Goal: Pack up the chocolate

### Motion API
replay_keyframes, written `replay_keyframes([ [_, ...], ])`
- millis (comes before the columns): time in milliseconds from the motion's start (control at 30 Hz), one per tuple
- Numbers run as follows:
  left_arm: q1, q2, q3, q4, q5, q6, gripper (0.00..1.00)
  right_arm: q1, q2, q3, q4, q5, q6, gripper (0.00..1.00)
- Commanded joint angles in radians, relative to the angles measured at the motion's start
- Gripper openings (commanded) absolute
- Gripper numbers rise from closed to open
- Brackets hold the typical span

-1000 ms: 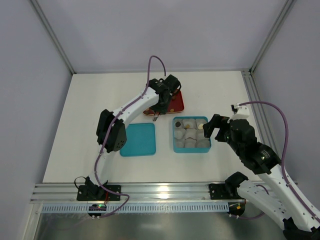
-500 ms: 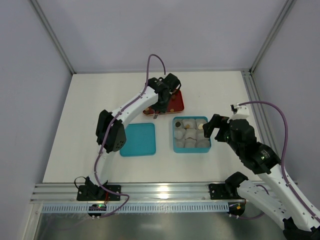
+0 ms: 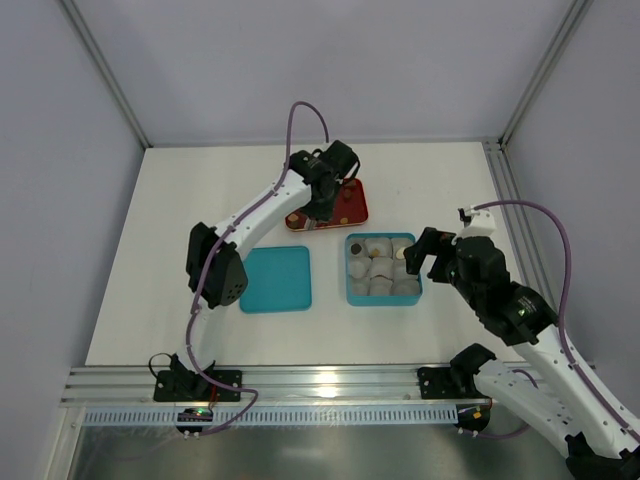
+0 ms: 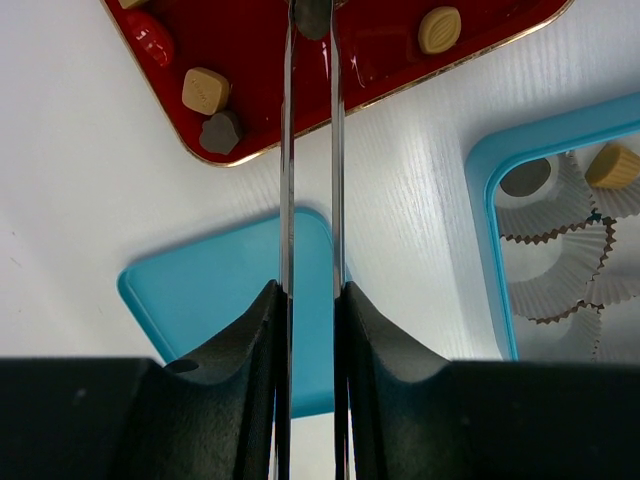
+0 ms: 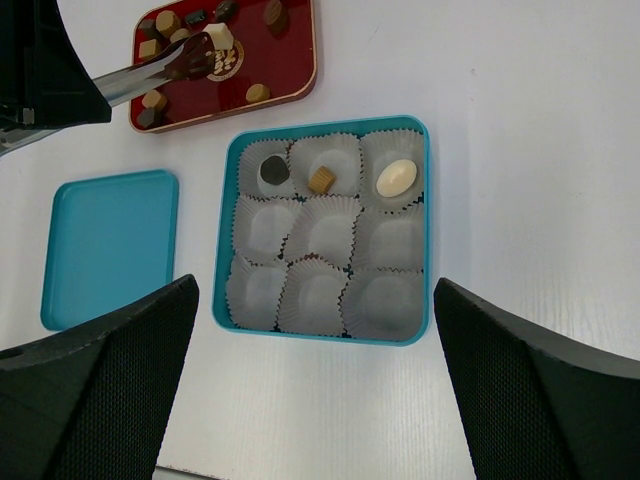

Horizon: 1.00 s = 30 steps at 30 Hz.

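Note:
Several small chocolate pieces, dark, tan and cream, lie on the red tray (image 3: 354,206) at the back; it also shows in the right wrist view (image 5: 292,60). My left gripper (image 3: 309,224) carries two long thin metal blades and reaches over the tray. In the left wrist view the blades stand close together with a dark chocolate piece (image 4: 312,14) between their tips. The teal box (image 5: 222,250) of pale paper cups holds a dark piece (image 5: 273,171), a tan piece (image 5: 321,179) and a cream piece (image 5: 395,177) in its far row. My right gripper (image 5: 315,400) is wide open and empty, above the box's right side.
The teal lid (image 3: 277,279) lies flat left of the box. On the tray's near corner lie a tan square (image 4: 205,90) and a dark heart-shaped piece (image 4: 220,132). Metal frame rails run along the table's right and near edges.
My left gripper has moved slightly up over the tray. The right arm has hardly moved.

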<state>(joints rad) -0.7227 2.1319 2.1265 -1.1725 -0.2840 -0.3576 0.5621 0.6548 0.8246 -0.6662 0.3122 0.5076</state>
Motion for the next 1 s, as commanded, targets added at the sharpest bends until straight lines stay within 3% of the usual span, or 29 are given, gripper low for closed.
replay_keyframes([
  [0, 0.006, -0.070, 0.043, -0.015, 0.003, 0.014, 0.18, 0.004, 0.005, 0.002, 0.042, 0.001, 0.009, 1.00],
  [500, -0.078, -0.173, 0.064, -0.053, 0.009, -0.007, 0.17, 0.004, 0.031, 0.030, 0.053, 0.018, -0.009, 1.00],
  [967, -0.325, -0.237, 0.004, 0.003, 0.029, -0.118, 0.17, 0.001, -0.004, 0.165, -0.050, 0.103, -0.012, 1.00],
])
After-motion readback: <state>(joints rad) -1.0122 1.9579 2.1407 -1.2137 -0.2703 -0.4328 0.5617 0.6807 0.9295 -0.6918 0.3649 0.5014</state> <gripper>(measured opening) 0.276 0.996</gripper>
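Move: The left hand, already holding a dark chocolate over the front part of the red tray, has the divided box's middle about 13 cm back and 15 cm to its right, some 4 cm below. The red tray's middle is roughly 2 cm ahead and 2 cm right, and the flat blue tray some 15 cm back and 10 cm left, both about 4 cm below. From the right hand, the box lies about 5 cm ahead, 5 cm left and 11 cm down. Left hand keeps its dark chocolate, rises and swings some 14 cm back-right towards the box; right hand rises. ##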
